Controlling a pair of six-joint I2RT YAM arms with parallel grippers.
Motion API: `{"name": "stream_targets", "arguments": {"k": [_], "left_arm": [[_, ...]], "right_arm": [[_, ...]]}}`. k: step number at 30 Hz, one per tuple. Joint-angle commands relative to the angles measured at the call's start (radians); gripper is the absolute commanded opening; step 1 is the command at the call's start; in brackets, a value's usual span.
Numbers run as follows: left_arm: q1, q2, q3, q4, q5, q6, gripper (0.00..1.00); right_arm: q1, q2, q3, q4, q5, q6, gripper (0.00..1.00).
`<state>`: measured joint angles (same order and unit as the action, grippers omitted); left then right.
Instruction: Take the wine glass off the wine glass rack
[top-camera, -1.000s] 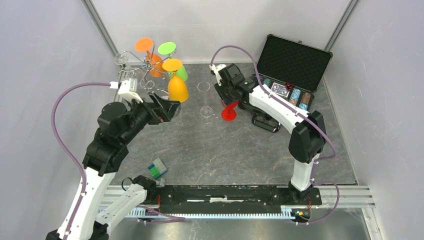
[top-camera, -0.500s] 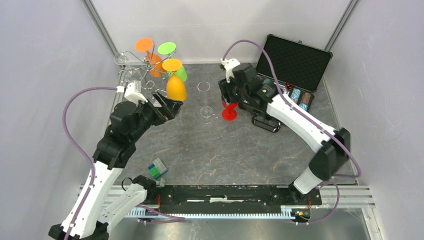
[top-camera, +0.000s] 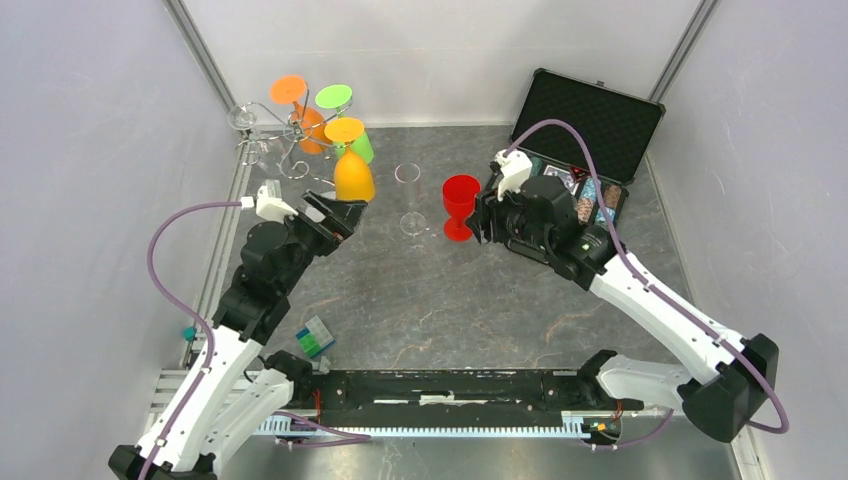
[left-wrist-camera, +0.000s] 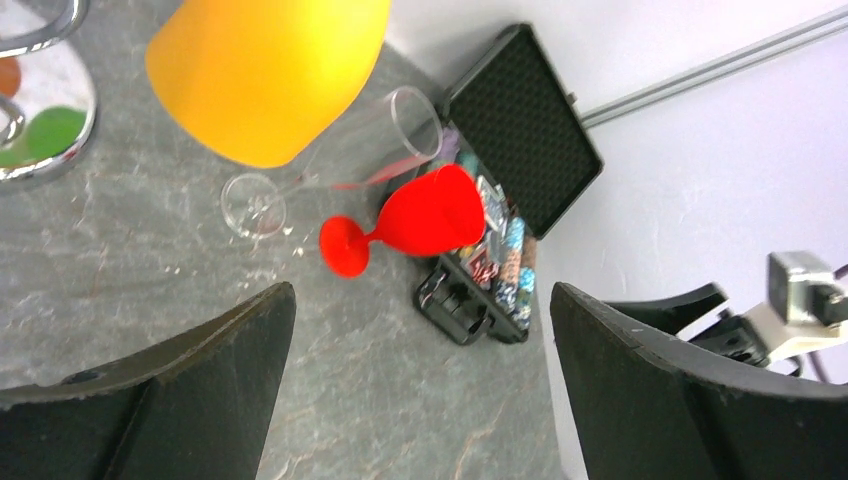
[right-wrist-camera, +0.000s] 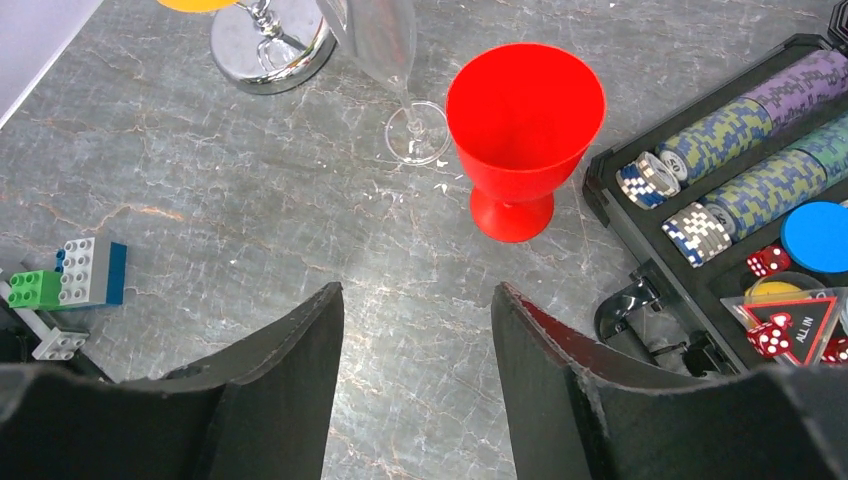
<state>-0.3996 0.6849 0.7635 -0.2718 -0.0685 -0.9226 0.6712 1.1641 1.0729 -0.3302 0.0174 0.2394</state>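
The wine glass rack (top-camera: 283, 140) is a silver wire stand at the back left; its mirrored base shows in the left wrist view (left-wrist-camera: 45, 120) and the right wrist view (right-wrist-camera: 270, 40). Orange and green glasses hang on it upside down; the nearest is a yellow-orange glass (top-camera: 354, 178) (left-wrist-camera: 265, 70). A red wine glass (top-camera: 460, 205) (right-wrist-camera: 525, 110) (left-wrist-camera: 430, 215) stands upright on the table beside a clear glass (top-camera: 408, 195) (right-wrist-camera: 385, 40). My left gripper (top-camera: 338, 215) (left-wrist-camera: 420, 300) is open and empty just below the yellow-orange glass. My right gripper (top-camera: 484, 215) (right-wrist-camera: 418, 295) is open and empty, right of the red glass.
An open black case (top-camera: 585, 130) with poker chips (right-wrist-camera: 740, 140) and dice lies at the back right, close to my right arm. A small stack of toy bricks (top-camera: 315, 337) (right-wrist-camera: 70, 275) sits near the front left. Grey walls close in both sides.
My right gripper has let go of the red glass and pulled back to the right; the glass now stands free on the table. My left arm has shifted slightly nearer.
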Motion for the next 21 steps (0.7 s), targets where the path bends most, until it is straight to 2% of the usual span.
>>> {"name": "stream_targets", "arguments": {"k": [1, 4, 10, 16, 21], "left_arm": [[0.002, -0.036, -0.064, 0.193, -0.036, -0.06, 1.0], [0.003, -0.035, -0.048, 0.244, -0.019, -0.131, 1.0], [0.002, 0.043, 0.173, 0.142, -0.09, -0.081, 0.98], [0.005, 0.199, 0.439, -0.06, -0.229, 0.019, 0.82], [0.017, 0.311, 0.565, -0.14, -0.251, 0.074, 0.74]], "right_arm": [[-0.002, -0.075, -0.051, 0.086, -0.015, 0.014, 0.62], [-0.002, -0.103, -0.068, 0.086, -0.014, 0.013, 0.62], [-0.003, -0.157, -0.102, 0.105, -0.043, 0.018, 0.62], [-0.002, -0.189, -0.123, 0.11, -0.038, 0.021, 0.63], [-0.002, -0.2, -0.142, 0.113, -0.038, 0.023, 0.63]]}}
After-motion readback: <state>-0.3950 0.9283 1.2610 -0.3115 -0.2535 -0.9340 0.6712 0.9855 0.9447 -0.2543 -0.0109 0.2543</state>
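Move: The yellow glass hangs upside down from the rack about 9 cm ahead of the left hand, straight in front and roughly level with it. The green glass hangs 7 cm beyond it. The rack's hub is 8 cm to its left and 9 cm higher, and the orange glass is some 17 cm ahead and 9 cm left of the hand. From the right hand the yellow glass is about 8 cm ahead and 26 cm left; the standing red glass is 9 cm ahead, 5 left, 12 below. Without a visible touch, the left hand climbs in front of the yellow glass to the level of the rack's top, about 15 cm up and 4 cm forward, slowly at first, then fast. The wrist tips the fingers up and swings them counter-clockwise by some 10 degrees each, while the wide-open fingers close by about a fifth. The right hand, already clear of the red glass, eases back some 3 cm and up 2. ##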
